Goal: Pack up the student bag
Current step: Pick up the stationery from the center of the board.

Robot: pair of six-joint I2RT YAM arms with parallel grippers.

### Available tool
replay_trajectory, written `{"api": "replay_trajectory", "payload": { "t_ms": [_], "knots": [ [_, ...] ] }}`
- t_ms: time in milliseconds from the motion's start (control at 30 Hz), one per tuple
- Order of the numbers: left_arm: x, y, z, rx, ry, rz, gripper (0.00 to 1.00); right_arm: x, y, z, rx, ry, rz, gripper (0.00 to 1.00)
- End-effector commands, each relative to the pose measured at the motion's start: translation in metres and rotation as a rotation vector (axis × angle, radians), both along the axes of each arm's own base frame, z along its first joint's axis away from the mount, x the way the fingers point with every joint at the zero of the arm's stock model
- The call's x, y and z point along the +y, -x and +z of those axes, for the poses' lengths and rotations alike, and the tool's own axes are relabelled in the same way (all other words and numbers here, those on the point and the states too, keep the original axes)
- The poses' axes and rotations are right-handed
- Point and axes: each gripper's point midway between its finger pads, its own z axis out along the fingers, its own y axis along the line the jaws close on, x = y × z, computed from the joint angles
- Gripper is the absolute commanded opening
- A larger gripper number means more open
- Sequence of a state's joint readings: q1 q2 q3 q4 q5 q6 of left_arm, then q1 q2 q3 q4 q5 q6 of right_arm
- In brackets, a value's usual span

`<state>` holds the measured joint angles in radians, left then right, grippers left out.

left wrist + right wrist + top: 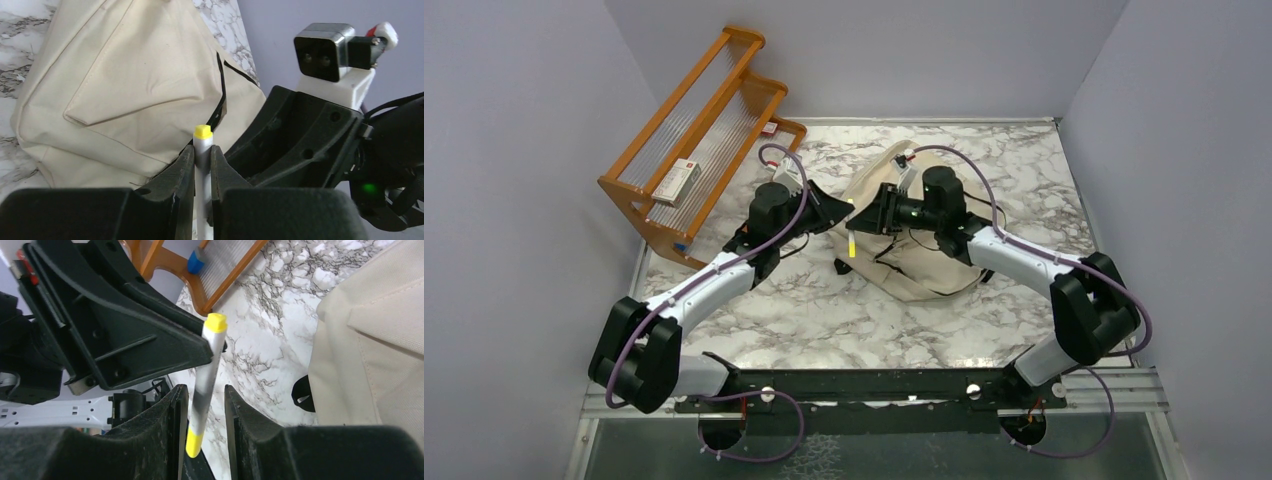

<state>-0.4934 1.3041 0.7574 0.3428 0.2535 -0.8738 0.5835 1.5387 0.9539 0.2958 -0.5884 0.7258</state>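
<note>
The student bag, cream canvas with black straps, lies on the marble table right of centre; its front pocket fills the left wrist view. A grey marker with yellow ends hangs upright at the bag's left edge. My left gripper is shut on the marker just below its yellow cap. My right gripper faces it and stands open around the marker's lower barrel, with a clear gap on one side. The two grippers nearly touch above the table.
An orange wooden rack stands at the back left with a small box on it and a blue item at its foot. A black strap loop sticks out from the bag. Walls close in on three sides.
</note>
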Motion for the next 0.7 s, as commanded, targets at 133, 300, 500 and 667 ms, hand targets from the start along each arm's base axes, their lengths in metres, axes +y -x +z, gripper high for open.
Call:
{"api": "replay_trajectory", "payload": {
  "t_ms": [133, 300, 500, 667],
  "knots": [
    [-0.009, 0.001, 0.021, -0.066, 0.042, -0.039, 0.0, 0.008, 0.002, -0.007, 0.031, -0.03, 0.027, 0.25],
    [-0.009, 0.0, 0.014, -0.06, 0.031, -0.039, 0.12, -0.001, -0.005, -0.011, 0.033, 0.01, -0.055, 0.09],
    [-0.013, 0.0, 0.019, -0.073, 0.034, -0.06, 0.44, -0.024, -0.015, -0.019, 0.06, 0.092, -0.219, 0.01],
    [-0.016, -0.001, 0.03, -0.131, 0.014, -0.09, 0.62, -0.054, -0.027, -0.006, -0.002, 0.168, -0.385, 0.0]
  ]
}}
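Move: The left hand still holds the white marker with yellow ends near its top. The marker's middle is about 3 cm below that hand and 1 cm back, directly in line sideways; it already stands between the right hand's open fingers, 1 cm to that hand's left, level in height and reach. The bag's middle lies some 11 cm ahead of the right hand, 13 cm to its right and 17 cm below; its black buckle is 2 cm ahead, 2 cm left and 19 cm below. With the left hand holding the marker still, the right hand sinks about 1 cm and pinches the barrel below the left fingertips, which then open wide and let go while that hand stays almost in place. The right hand keeps its grip and draws the marker about 3 cm to the right, also slightly forward and down, over the bag, turning roughly 10 degrees clockwise. ##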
